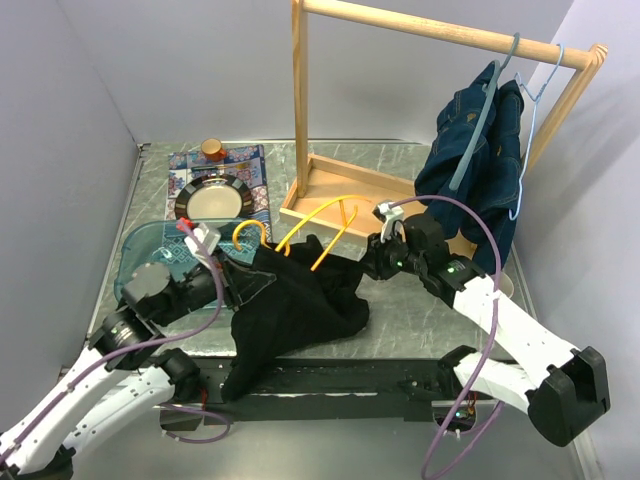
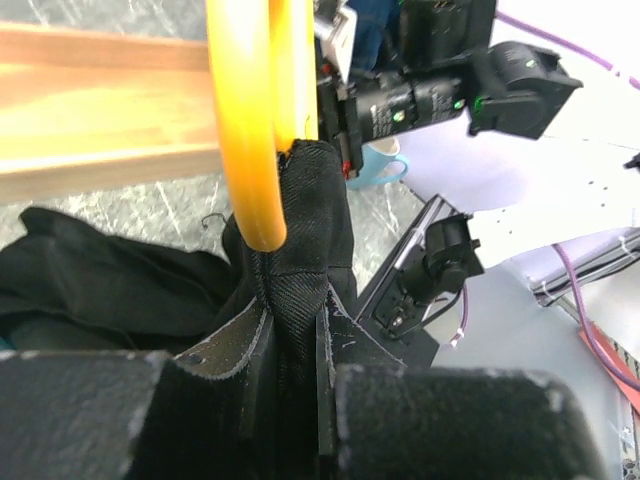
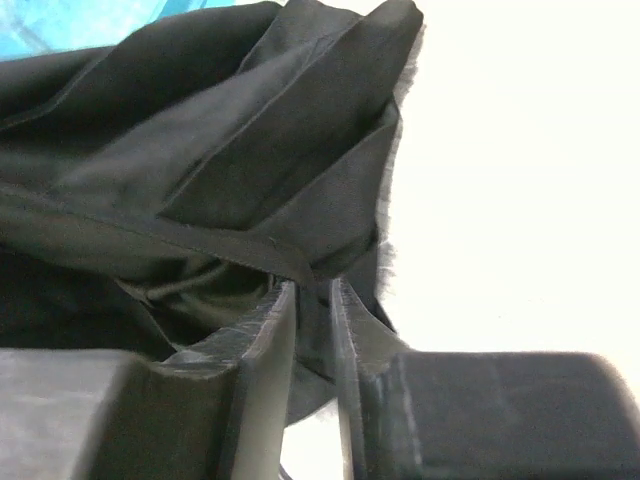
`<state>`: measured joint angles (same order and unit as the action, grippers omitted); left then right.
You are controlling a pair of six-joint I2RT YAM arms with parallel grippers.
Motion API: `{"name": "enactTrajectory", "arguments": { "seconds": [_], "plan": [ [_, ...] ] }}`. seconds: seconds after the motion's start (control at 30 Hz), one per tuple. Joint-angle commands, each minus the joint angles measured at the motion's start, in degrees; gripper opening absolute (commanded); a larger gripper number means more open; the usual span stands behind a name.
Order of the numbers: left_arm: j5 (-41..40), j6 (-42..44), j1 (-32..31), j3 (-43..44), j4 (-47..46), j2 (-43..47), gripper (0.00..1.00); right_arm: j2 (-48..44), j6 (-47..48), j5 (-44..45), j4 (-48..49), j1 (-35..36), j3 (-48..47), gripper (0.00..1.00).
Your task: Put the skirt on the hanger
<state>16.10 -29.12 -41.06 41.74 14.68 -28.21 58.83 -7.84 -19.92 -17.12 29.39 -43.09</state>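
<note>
The black skirt hangs bunched between my two grippers above the table's near edge. My left gripper is shut on its left part; the wrist view shows a thick fold of skirt pinched in the left gripper, right beside the yellow hanger. The hanger arcs out behind the skirt's top edge, and its lower part is hidden by the cloth. My right gripper is shut on the skirt's right edge, with a thin layer of skirt between the narrow jaws of the right gripper.
A wooden clothes rack stands at the back right, with a denim jacket on a blue hanger. A teal basin lies at the left. Behind it a plate and a small cup sit on a patterned mat.
</note>
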Motion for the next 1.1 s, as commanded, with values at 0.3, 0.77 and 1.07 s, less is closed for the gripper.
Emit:
{"name": "enactTrajectory", "arguments": {
  "seconds": [0.3,0.77,1.07],
  "plan": [
    [5.7,10.8,0.0,8.5,2.3,1.0,0.01,-6.0,13.9,-3.3,-12.8,-0.6,-17.8,0.0],
    [4.1,21.5,0.0,9.9,7.1,3.5,0.01,-5.7,17.2,3.0,-14.5,-5.5,-29.6,0.0],
    [2.7,30.4,0.0,14.4,14.3,0.5,0.01,-2.3,16.6,0.5,-14.4,-7.9,-35.3,0.0]
  ]
}}
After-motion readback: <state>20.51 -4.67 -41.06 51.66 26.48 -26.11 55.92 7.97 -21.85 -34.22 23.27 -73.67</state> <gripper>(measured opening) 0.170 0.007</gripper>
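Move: My right fingers, not yet shut, straddle the black skirt's right waist corner, practically at their tips. The yellow hanger's middle is about 15 cm to their left and 15 cm higher, neither ahead nor back; the rack's tray lies some 24 cm ahead, 4 cm right and 9 cm lower. From my left hand, already gripping the other end of the waist, that corner is about 25 cm right, 10 cm ahead and 14 cm down. I pinch the skirt's right waist corner shut between my right fingertips and then haul it almost straight up, about 19 cm, towards the hanger's right end, tilting that hand back some 25 degrees. My left hand keeps its grip on the waistband and eases a few centimetres up, back and left, rolling slightly about its fingers. ##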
